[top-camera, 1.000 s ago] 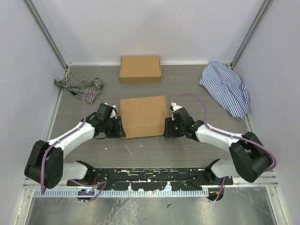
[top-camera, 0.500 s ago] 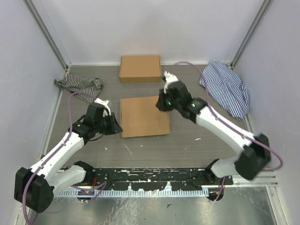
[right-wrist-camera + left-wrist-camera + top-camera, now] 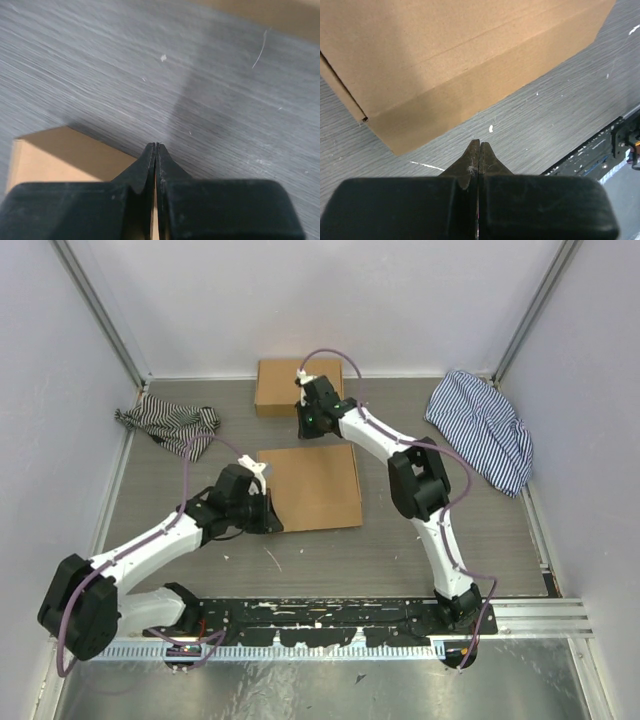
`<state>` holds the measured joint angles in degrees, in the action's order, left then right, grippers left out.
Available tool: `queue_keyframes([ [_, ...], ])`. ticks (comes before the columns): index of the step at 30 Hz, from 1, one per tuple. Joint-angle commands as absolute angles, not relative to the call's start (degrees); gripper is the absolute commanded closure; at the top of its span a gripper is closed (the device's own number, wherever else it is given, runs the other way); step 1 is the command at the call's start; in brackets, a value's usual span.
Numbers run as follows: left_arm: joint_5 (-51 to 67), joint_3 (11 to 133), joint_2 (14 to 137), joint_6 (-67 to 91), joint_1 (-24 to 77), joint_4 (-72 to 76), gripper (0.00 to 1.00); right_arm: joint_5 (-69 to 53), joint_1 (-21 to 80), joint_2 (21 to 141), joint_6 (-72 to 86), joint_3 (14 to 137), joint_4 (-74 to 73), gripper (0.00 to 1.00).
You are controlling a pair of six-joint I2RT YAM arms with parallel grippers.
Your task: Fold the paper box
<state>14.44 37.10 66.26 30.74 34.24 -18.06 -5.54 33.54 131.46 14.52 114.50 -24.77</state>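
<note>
The paper box is plain brown cardboard and lies closed at the middle of the table. In the left wrist view its side wall fills the upper part of the picture, with a slit at its left corner. My left gripper is shut and empty, low over the table just off the box's near-left corner, not touching it. My right gripper is shut and empty, over the bare strip behind the box. A corner of brown cardboard shows beneath its fingers.
A second neat brown box stands at the back by the wall. A black-and-white striped cloth lies at the back left, a blue striped cloth at the back right. White walls close three sides.
Both grippers let go of the box's sides and shut. The right arm swung away to the back. The left arm backed off, then came to the near-left corner. The box lies lower.
</note>
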Motion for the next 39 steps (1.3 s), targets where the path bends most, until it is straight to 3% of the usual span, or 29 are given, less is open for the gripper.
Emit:
queue_keyframes([
  [1,12.21,35.33,69.57,29.48,35.11,-12.26,1.00,-8.05,33.68,132.88,11.44,118.35,-27.24,0.94],
  [14,4.66,35.58,84.34,30.98,36.66,-4.37,1.00,-17.20,33.96,131.45,8.34,107.22,-27.48,0.93],
  [20,-20.78,33.04,79.97,35.07,45.32,-0.41,1.00,-21.79,36.84,130.70,6.40,104.33,-31.00,0.93],
  [28,-39.86,30.05,80.82,37.02,54.39,12.82,1.00,-34.00,39.52,129.68,6.13,100.12,-29.71,0.93],
  [33,-40.82,32.34,86.77,36.93,56.68,19.06,1.00,-35.65,40.53,131.02,3.62,101.97,-33.06,0.92],
  [39,-41.49,35.30,88.31,38.10,59.34,15.49,1.00,-30.75,40.34,132.25,1.67,105.75,-36.83,0.92],
])
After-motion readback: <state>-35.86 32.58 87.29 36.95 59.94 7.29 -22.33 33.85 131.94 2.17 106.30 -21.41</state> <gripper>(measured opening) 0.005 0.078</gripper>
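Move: The paper box, lid already down, has its middle about 11 cm ahead of the left hand and 10 cm to its right, 6 cm lower; this hand hovers by the box's near-left corner, and a thin cardboard sliver lies some 5 cm back of the hand, level sideways. From the right hand, just beyond the far side, the box's middle is about 13 cm back and 2 cm right, 8 cm below, with a closed carton roughly 13 cm ahead, straight out. Down on both sides of the box first: the left hand sinks about 7 cm at the near side, then tilts its shut fingertips up and outward by some 25 degrees and works forward and right against the lower edge of the front flap. The right hand, shut too, drops behind the far side, draws back about 6 cm against it while turning counter-clockwise, then rises slightly. ##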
